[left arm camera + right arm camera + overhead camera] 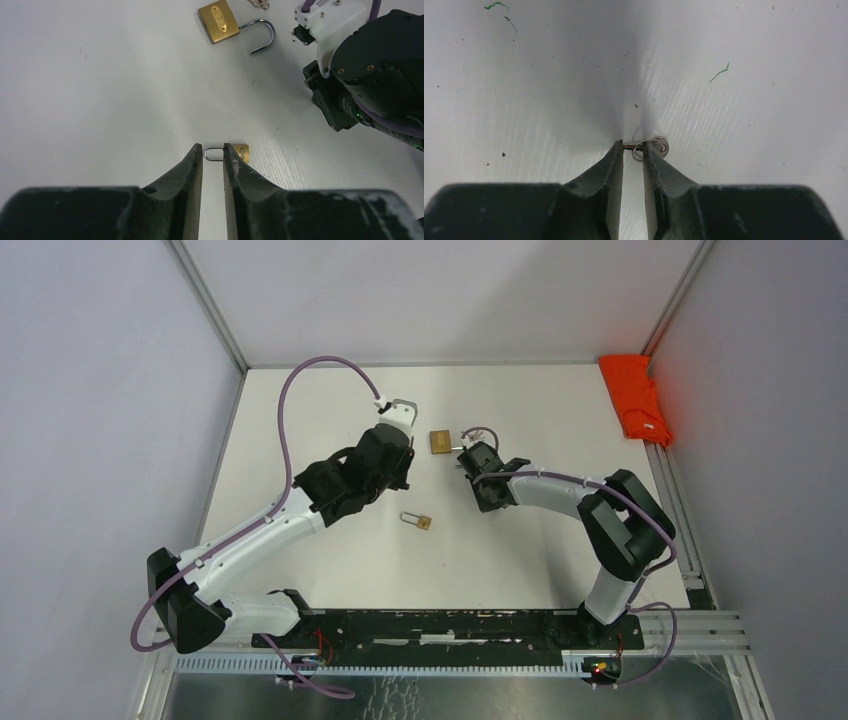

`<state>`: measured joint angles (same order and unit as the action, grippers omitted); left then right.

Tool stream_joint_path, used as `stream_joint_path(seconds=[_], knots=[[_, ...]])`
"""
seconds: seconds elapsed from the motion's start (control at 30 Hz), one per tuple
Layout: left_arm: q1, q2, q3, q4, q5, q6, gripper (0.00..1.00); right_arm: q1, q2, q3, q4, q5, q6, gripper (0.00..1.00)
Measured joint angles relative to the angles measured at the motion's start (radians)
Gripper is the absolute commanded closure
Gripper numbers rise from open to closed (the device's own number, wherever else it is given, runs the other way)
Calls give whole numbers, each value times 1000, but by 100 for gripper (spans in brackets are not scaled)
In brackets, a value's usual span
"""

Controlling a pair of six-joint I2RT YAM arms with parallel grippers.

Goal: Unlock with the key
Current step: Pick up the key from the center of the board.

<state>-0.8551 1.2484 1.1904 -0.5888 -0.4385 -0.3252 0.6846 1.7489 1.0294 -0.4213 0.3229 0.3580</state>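
Observation:
A brass padlock (439,442) with its shackle swung open (218,22) lies at mid-table. A smaller brass padlock (418,522), shackle closed, lies nearer the arms. In the left wrist view this small padlock (241,151) shows beyond the tips of my left gripper (213,147), which hangs above the table, slightly open and empty. My right gripper (633,146) is down at the table just right of the open padlock. The key (663,146) on its ring lies across its fingertips, blade in the narrow gap and head outside the right finger. A separate bunch of keys shows beside the right wrist.
An orange-red cloth (635,400) lies at the back right beside the metal frame rail. White walls close in the table on the left, back and right. The right arm's wrist (370,75) stands close to the open padlock. Small green thread scraps (720,72) lie on the surface.

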Motion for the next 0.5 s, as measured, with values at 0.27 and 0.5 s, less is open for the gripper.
stream_joint_path(seconds=[0.27,0.5], knots=[[0,0,0,0,0,0,73,-13,0,-6,11,-8,0,87],[0,0,0,0,0,0,73,-23,0,-11,31,-12,-1,99]])
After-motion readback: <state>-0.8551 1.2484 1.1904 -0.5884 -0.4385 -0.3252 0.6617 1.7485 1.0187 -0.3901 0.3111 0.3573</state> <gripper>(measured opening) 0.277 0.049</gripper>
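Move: The small key lies at the right fingertips, crossing the gap between them, its middle about 1 cm to the right and 1 cm below, level fore and aft, with its round head and ring out past the right-hand finger. From the same hand, the large open padlock is roughly 17 cm ahead and 11 cm left, the small padlock some 16 cm left and 3 cm back. From the idle left hand the key is about 3 cm ahead, 20 cm right and 22 cm below. The right hand stays low over the board, fingers slanting forward and down, and steadily closes them from about a quarter open to almost shut, pinching the blade end of the small key between the tips. While they close, the hand only creeps about 0.5 cm forward, without rising and with hardly any turn of the wrist, so the key's head and ring still stick out to the right of the fingers. ##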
